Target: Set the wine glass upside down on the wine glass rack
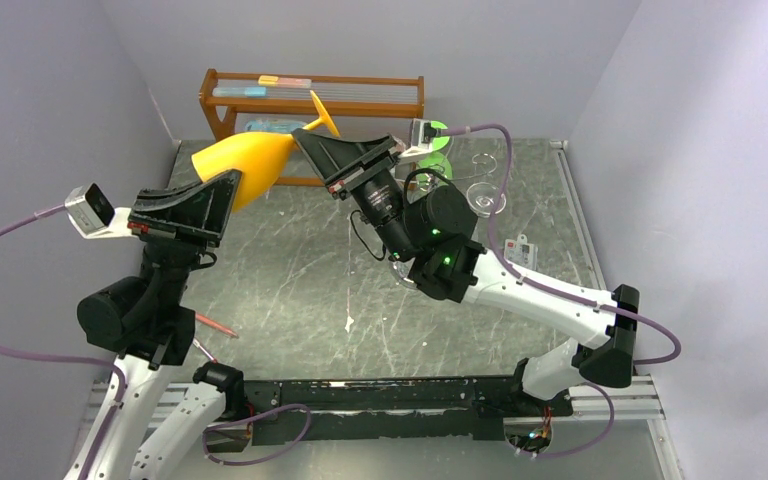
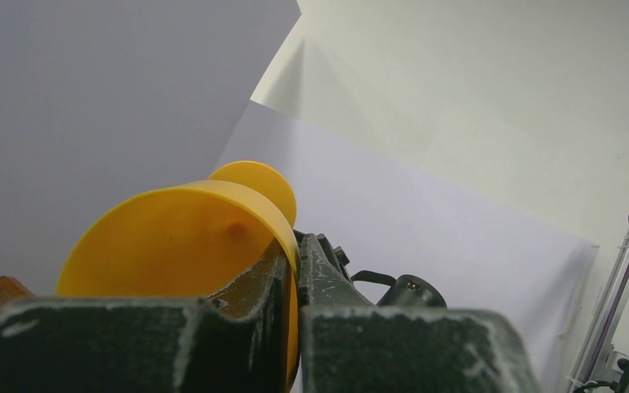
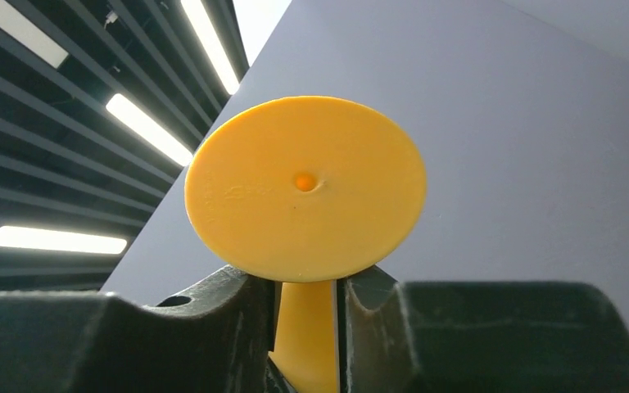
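The yellow wine glass [image 1: 245, 160] hangs tilted in the air over the back left of the table, bowl to the left and foot toward the rear. My left gripper [image 1: 230, 195] is shut on the bowl's rim [image 2: 291, 246], one finger inside the bowl and one outside. Around the stem, just under the round foot [image 3: 305, 188], my right gripper [image 3: 307, 282] is closing. The chrome wine glass rack [image 1: 484, 197] stands at the back right, partly hidden behind the right arm.
A brown wooden shelf unit [image 1: 310, 95] stands against the back wall behind the glass. A green object [image 1: 438, 160] sits next to the rack. A small white device [image 1: 520, 250] and a thin reddish stick [image 1: 215, 325] lie on the marbled table [image 1: 290, 270].
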Robot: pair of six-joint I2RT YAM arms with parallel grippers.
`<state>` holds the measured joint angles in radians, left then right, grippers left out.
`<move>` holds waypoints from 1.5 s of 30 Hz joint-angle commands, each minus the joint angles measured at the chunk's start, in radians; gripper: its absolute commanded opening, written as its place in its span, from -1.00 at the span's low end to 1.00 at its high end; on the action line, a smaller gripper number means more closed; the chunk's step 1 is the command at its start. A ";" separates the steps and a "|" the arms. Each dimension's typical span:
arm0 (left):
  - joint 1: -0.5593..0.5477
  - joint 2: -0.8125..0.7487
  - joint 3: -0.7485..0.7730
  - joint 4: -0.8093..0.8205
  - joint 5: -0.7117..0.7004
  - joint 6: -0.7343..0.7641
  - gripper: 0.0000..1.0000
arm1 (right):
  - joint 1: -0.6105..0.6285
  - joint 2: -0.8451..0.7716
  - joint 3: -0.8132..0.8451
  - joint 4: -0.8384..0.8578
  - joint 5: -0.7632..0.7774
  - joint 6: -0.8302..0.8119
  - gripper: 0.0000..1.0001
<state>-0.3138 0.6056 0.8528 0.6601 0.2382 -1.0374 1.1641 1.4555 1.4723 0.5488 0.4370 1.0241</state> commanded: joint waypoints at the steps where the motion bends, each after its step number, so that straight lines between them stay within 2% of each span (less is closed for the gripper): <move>1: 0.009 -0.020 -0.013 0.061 0.048 -0.018 -0.90 | 0.003 0.015 0.036 0.047 0.035 0.025 -0.46; 4: 0.009 -0.036 -0.025 0.047 0.044 -0.015 -0.90 | 0.003 0.023 0.046 0.047 0.030 0.027 -0.51; 8: 0.009 -0.052 -0.037 0.023 0.043 -0.013 -0.90 | 0.003 0.042 0.068 0.027 0.021 0.048 -0.39; 12: 0.009 -0.059 -0.059 0.034 0.058 -0.026 -0.90 | 0.003 0.066 0.099 0.010 0.008 0.072 -0.35; 15: 0.009 -0.069 -0.070 0.025 0.058 -0.028 -0.90 | 0.003 0.075 0.111 -0.002 0.013 0.077 -0.46; 19: 0.009 -0.097 -0.070 -0.043 0.046 -0.006 -0.88 | 0.003 0.075 0.108 -0.001 0.012 0.063 -0.91; 20: 0.009 -0.102 -0.068 -0.064 0.042 -0.005 -0.78 | 0.003 0.074 0.106 0.003 0.012 0.052 -1.00; 22: 0.009 -0.115 -0.060 -0.121 0.030 0.002 -0.51 | 0.003 0.069 0.098 0.019 0.014 0.010 -1.00; 24: 0.009 -0.134 -0.015 -0.287 -0.022 -0.008 -0.15 | 0.003 0.056 0.069 0.057 0.010 -0.053 -1.00; 26: 0.009 -0.139 0.083 -0.612 -0.134 -0.004 0.33 | 0.003 0.027 0.033 0.078 -0.006 -0.125 -1.00; 28: 0.009 -0.137 0.207 -0.830 -0.212 0.051 0.50 | 0.003 -0.003 -0.011 0.098 -0.012 -0.190 -1.00; 31: 0.009 -0.111 0.348 -1.124 -0.327 0.095 0.68 | 0.003 -0.028 -0.051 0.101 -0.019 -0.298 -1.00; 34: 0.009 -0.100 0.402 -1.260 -0.389 0.133 0.79 | 0.003 -0.035 -0.079 0.096 -0.063 -0.416 -1.00; 39: 0.009 -0.137 0.364 -1.194 -0.346 0.172 0.83 | 0.003 -0.046 -0.144 0.094 -0.185 -0.664 -1.00; 45: 0.009 -0.112 0.376 -1.062 -0.177 0.177 0.82 | 0.004 -0.118 -0.301 0.130 -0.376 -1.004 -1.00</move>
<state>-0.3111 0.4808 1.2217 -0.4702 -0.0631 -0.8856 1.1667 1.3968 1.2423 0.6334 0.2104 0.3099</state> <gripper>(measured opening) 0.911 0.059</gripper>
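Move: From the right hand, the orange wine glass's stem is already between the open fingers, about 1 cm ahead, 2 cm to the left and 1 cm above. The green wine glass on the rack stands roughly 10 cm ahead, 16 cm to the right and 15 cm lower; the wooden shelf lies some 25 cm ahead, 4 cm left and 40 cm lower. From the left hand, still gripping the bowl's rim, that stem is about 5 cm ahead, 9 cm to the right and 2 cm up. The right hand eases some 2.5 cm left along the stem's side of the glass and closes its fingers on the stem just under the foot, while the left, still pinching the rim, sinks about 2 cm, then opens wide and backs off the bowl, about 6 cm to its left and 5 cm farther down, its fingers tipping forward and turning counter-clockwise. Once the left is letting go, the right draws back off to its right by a couple of centimetres, then sinks about 6 cm and drifts left again, rolling some 40 degrees about its own finger line, counter-clockwise as seen from behind the hand, to swing the bowl down and the foot up. ##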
